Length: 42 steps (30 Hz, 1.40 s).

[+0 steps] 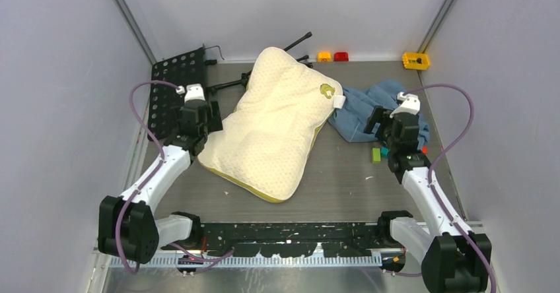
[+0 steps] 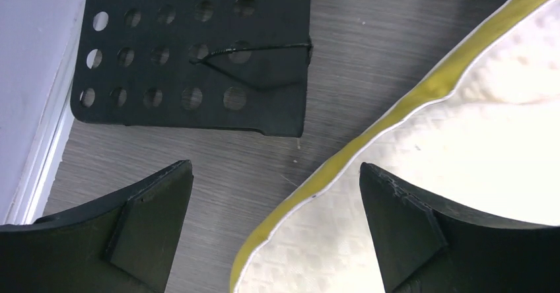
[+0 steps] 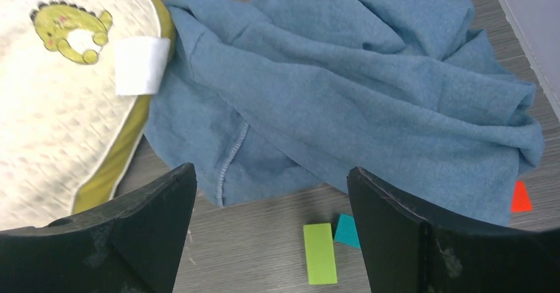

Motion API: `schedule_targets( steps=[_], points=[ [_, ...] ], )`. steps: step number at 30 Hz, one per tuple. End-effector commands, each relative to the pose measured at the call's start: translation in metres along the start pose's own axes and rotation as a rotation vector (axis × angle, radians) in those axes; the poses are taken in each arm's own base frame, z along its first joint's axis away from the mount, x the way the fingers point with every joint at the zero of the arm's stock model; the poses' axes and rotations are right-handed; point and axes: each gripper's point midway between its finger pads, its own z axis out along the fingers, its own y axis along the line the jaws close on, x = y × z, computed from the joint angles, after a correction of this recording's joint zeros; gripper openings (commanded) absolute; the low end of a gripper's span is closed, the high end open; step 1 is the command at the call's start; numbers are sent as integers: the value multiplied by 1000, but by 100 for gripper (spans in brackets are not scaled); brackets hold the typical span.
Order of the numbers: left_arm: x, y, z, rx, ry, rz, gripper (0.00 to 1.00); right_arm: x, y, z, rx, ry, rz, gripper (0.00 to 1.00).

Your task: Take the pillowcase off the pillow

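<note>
The cream quilted pillow [image 1: 277, 125] with yellow piping lies bare in the middle of the table, its green mark and white tag [image 3: 140, 65] at the far right corner. The dusty blue pillowcase [image 1: 370, 105] lies crumpled in a heap beside that corner, off the pillow. My left gripper [image 1: 201, 111] hovers at the pillow's left edge; in the left wrist view its open jaws [image 2: 275, 167] straddle the yellow piping [image 2: 409, 101] without holding it. My right gripper [image 1: 385, 123] is over the near edge of the pillowcase [image 3: 370, 95], open [image 3: 271, 169] and empty, above bare table.
A black perforated plate [image 1: 177, 85] lies at the back left, with black stand legs [image 1: 297, 42] behind the pillow. Small blocks sit at the back wall [image 1: 341, 56] and back right corner [image 1: 415, 60]. A green block [image 3: 320, 253], a teal one [image 3: 345, 230] and a red piece [image 3: 520, 197] lie by the right gripper.
</note>
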Motion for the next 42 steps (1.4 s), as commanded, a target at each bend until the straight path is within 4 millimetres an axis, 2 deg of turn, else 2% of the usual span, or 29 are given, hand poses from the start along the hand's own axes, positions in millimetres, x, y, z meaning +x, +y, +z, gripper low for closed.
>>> schedule_targets(
  steps=[1, 3, 6, 11, 14, 16, 19, 21, 22, 24, 26, 28, 31, 33, 42],
  points=[
    [-18, 5, 17, -35, -142, 6, 100, -31, 0, -1, -23, -249, -12, 89],
    [-8, 6, 21, -38, -158, 18, 100, -22, 4, 5, -57, -256, -19, 86],
    [4, 6, 26, -14, -191, 19, 100, -2, 0, 21, -30, -196, 10, 86],
    [34, 12, 39, -2, -206, 22, 100, 26, -20, 35, 58, -144, -75, 89],
    [58, 19, 47, 7, -198, 13, 100, 43, -36, 50, 131, -150, -83, 90],
    [56, 18, 51, 27, -207, 5, 100, 45, -41, 61, 154, -227, -32, 89],
    [50, 24, 60, 20, -233, 8, 98, 47, -38, 75, 143, -222, -6, 88],
    [52, 27, 66, 24, -205, 8, 97, 68, -46, 85, 175, -194, -3, 89],
    [52, 26, 67, 33, -214, 13, 95, 63, -50, 86, 197, -240, 10, 93],
    [54, 22, 69, 66, -282, 13, 95, 66, -48, 85, 191, -200, 21, 90],
    [59, 17, 75, 96, -347, 29, 95, 63, -49, 89, 200, -203, 9, 92],
    [73, 13, 77, 118, -243, 50, 99, 64, -41, 90, 145, -198, -17, 92],
    [64, 16, 79, 93, -289, 43, 100, 66, -35, 91, 114, -181, -32, 93],
    [67, 22, 78, 61, -282, 19, 100, 68, -36, 91, 119, -174, -35, 93],
    [65, 22, 79, 56, -281, 15, 100, 67, -35, 91, 112, -182, -32, 93]
  ],
)
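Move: Out in front of the right hand, the loose pillowcase has its middle about 12 cm ahead and 1 cm right, some 15 cm lower. The green block is 1 cm back and 1 cm left of this hand, the teal block 1 cm back and 2 cm right, both about 16 cm down; the pillow lies 8 cm ahead and 33 cm left. From the left hand, the pillow is 5 cm ahead and 19 cm right, the black stand 15 cm ahead and 10 cm left, the pillowcase 9 cm ahead and 53 cm right. Sinking open and empty, both hands settle low over the table. The right drops about 12 cm towards the pillowcase, easing some 4 cm forward and 3 cm right while turning slightly clockwise; the left drops about 10 cm beside the pillow's near-left edge, shifting a little forward and left towards the black stand and tipping its fingers up. Neither grasps anything. ##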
